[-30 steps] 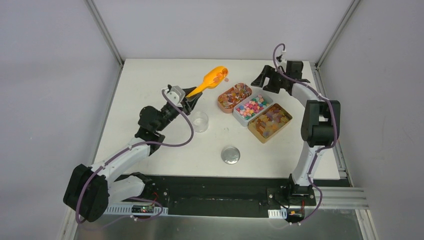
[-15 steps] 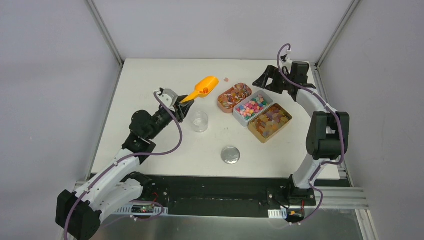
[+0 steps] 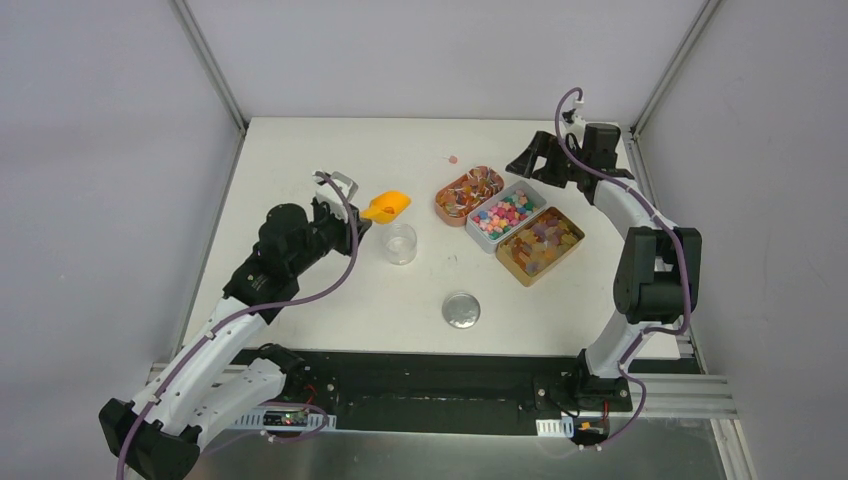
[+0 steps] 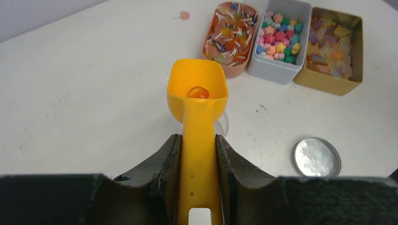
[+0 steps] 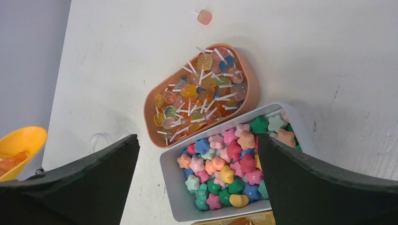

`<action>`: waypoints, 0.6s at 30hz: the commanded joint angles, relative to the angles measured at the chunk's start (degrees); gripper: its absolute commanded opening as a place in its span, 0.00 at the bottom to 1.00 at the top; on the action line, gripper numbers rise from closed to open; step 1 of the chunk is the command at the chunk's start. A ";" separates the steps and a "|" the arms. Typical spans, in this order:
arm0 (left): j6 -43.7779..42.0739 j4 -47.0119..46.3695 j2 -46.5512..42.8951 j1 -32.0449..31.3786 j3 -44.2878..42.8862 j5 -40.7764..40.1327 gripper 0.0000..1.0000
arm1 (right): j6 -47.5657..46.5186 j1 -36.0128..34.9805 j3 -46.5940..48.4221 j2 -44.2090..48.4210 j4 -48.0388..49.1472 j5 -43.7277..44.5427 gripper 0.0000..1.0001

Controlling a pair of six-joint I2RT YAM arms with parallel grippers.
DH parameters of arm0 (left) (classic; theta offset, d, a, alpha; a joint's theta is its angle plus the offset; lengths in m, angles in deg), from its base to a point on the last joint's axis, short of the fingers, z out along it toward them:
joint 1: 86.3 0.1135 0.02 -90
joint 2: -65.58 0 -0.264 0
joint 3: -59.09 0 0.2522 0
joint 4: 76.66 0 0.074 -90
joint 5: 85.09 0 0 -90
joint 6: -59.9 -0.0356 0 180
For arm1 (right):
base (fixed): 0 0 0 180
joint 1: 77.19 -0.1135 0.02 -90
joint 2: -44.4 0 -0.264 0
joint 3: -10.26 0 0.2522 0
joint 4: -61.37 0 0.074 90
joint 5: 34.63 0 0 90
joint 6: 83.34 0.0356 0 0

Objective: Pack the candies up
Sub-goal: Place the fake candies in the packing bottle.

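My left gripper [image 4: 198, 145] is shut on the handle of the orange scoop [image 4: 198, 89], which holds an orange-red candy [image 4: 198, 92] in its bowl. The scoop's bowl [image 3: 387, 206] hangs just above the far-left rim of a clear cup [image 3: 400, 243]. More candies fill three tins: lollipop pieces in the orange tin [image 3: 468, 194], star shapes in the grey tin [image 5: 230, 173], and amber gummies in the gold tin [image 3: 540, 245]. One pink candy [image 3: 453, 158] lies loose on the table beyond the tins. My right gripper [image 5: 197, 140] hovers open over the grey tin, holding nothing.
A round silver lid [image 3: 461, 310] lies flat near the front edge, right of the cup. The three tins sit side by side at an angle at the right centre. Grey walls close the table on three sides.
My left arm pulled the scoop back and down, from up beside the orange tin to over the cup. A pink candy dropped onto the table. The right gripper shifted slightly right and opened wider.
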State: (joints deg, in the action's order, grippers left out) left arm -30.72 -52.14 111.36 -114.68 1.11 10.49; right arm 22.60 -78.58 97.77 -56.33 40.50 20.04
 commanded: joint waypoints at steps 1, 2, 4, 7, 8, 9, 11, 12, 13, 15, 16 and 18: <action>0.45 6.84 -0.59 0.39 -2.90 -1.21 0.00 | -1.36 -0.38 0.01 3.08 2.28 -0.09 1.00; 0.46 7.55 -0.31 0.38 -3.23 -1.12 0.00 | -1.43 -0.37 0.00 3.08 2.24 -0.13 1.00; 0.45 9.08 0.35 0.34 -3.74 -1.06 0.00 | -1.62 -0.39 0.16 3.08 2.20 -0.11 1.00; 0.45 11.29 0.95 0.38 -4.49 -1.35 0.00 | -2.02 -0.38 0.32 3.13 1.72 0.07 1.00; 0.45 11.85 1.03 0.36 -4.61 -1.29 0.00 | -2.08 -0.37 0.33 3.19 1.67 0.16 1.00; 0.49 12.41 1.06 0.36 -4.82 -1.20 0.00 | -2.15 -0.37 0.29 3.29 1.56 0.22 1.00; 0.49 13.46 1.42 0.37 -5.17 -0.82 0.00 | -2.26 -0.37 0.20 3.42 1.52 0.26 1.00; 0.45 14.05 1.56 0.39 -5.39 -0.65 0.00 | -2.29 -0.37 0.20 3.43 1.57 0.29 1.00; 0.49 14.51 1.80 0.35 -5.64 -0.47 0.00 | -2.36 -0.37 0.12 3.43 1.50 0.33 1.00; 0.45 15.24 2.32 0.39 -6.09 -0.07 0.00 | -2.34 -0.37 0.16 3.41 1.42 0.28 1.00; 0.45 15.48 2.56 0.35 -6.36 0.06 0.00 | -2.35 -0.37 0.15 3.43 1.40 0.30 1.00; 0.52 15.96 2.93 0.34 -6.52 0.06 0.00 | -2.35 -0.38 0.01 3.52 1.40 0.35 1.00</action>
State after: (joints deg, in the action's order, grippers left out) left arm -30.70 -36.64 113.94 -114.68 -2.22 9.77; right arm 21.51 -78.58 97.49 -56.26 40.43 20.19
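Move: Ahead of and below the left hand, which already holds the yellow scoop with candies, the empty packing bottle stands about 8 cm forward, 6 cm to the right and 20 cm down. The silver lid lies some 18 cm right and 4 cm back, the lollipop bin about 22 cm ahead and 21 cm right, both some 22 cm down. From the right hand, the bottle is roughly 27 cm left, 11 cm back and 11 cm below. Tipping the scoop's bowl further down towards the bottle's mouth, the left hand sinks about 5 cm and eases back some 2 cm, quicker at first and then slowing. The wrist pitches nose-down by roughly 15 degrees while the fingers keep their grip on the handle, bringing the lip to the bottle's near-left rim; whether it touches can't be seen. ##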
